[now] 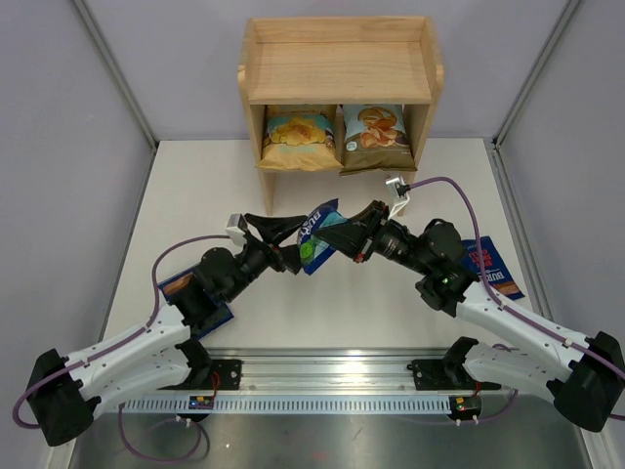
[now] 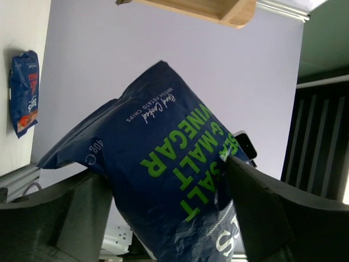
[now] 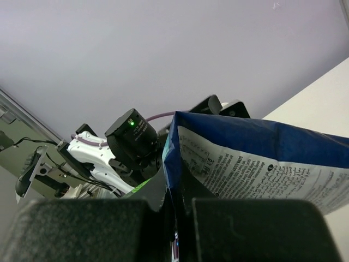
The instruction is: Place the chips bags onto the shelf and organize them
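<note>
The green-lettered Burts bag (image 1: 320, 237) hangs in the air above mid-table between both grippers. My left gripper (image 1: 298, 244) has its jaws spread wide across the bag's width (image 2: 163, 164), and is closing on it. My right gripper (image 1: 344, 239) is shut on the bag's edge seam (image 3: 229, 158). The yellow Chips bag (image 1: 298, 137) and the Cassava Chips bag (image 1: 374, 127) stand side by side in the lower tier of the wooden shelf (image 1: 337, 68). One red-lettered Burts bag (image 1: 493, 266) lies on the right of the table. Another (image 1: 200, 293) lies partly under my left arm.
The shelf stands against the back wall, and its top tier holds nothing. A red-lettered bag (image 2: 23, 93) lies flat on the table in the left wrist view. Grey side walls enclose the white table (image 1: 195, 195).
</note>
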You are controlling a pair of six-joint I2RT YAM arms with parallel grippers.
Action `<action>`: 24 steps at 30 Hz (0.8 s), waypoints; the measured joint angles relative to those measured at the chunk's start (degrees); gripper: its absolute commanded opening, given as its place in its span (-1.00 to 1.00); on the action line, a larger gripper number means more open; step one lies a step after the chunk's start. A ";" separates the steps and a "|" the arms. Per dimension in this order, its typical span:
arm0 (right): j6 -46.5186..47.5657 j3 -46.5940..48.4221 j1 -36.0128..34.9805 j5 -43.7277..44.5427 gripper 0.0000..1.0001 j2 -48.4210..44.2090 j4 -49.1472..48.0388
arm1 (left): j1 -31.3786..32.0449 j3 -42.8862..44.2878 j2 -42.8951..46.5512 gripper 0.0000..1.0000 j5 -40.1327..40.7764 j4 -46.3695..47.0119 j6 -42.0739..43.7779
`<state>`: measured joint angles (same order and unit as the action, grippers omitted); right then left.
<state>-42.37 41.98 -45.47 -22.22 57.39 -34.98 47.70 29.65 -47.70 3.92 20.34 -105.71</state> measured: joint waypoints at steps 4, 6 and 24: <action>-0.22 -0.90 0.00 -0.42 -0.92 -0.13 -1.36 | 0.00 -1.86 2.78 -0.14 2.05 0.52 0.92; -0.79 -1.95 0.00 -0.57 -0.91 -0.33 -1.90 | 0.00 -2.40 4.35 -0.23 3.48 0.39 1.79; -9.51 -8.31 0.15 2.97 0.06 -1.16 -7.10 | 0.68 9.49 5.07 -1.00 9.77 1.22 50.58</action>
<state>-51.88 33.67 -45.32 -19.25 56.23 -42.09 48.38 39.13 -42.63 13.69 21.56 -55.13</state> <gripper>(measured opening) 0.452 0.068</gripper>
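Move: The vinegar chips bag, still pinched by the right hand, is already between the left hand's open fingers, its middle about 5 cm to their right and 1 cm ahead at the same height. From the right hand that middle is some 4 cm left, about 5 cm below and level fore and aft. On the shelf, the gold chips bag stands roughly 27 cm straight ahead of the left hand, the light-blue bag about 20 cm right of the gold one. Left fingers close and pinch the edge of the vinegar bag while that hand goes left, then it climbs about 8 cm in all, rolling some 50 degrees clockwise as seen from behind the hand. Meanwhile the right hand opens its shut fingers nearly halfway around the bag's teal end and sinks about 3 cm, leaving the hold to the left. ##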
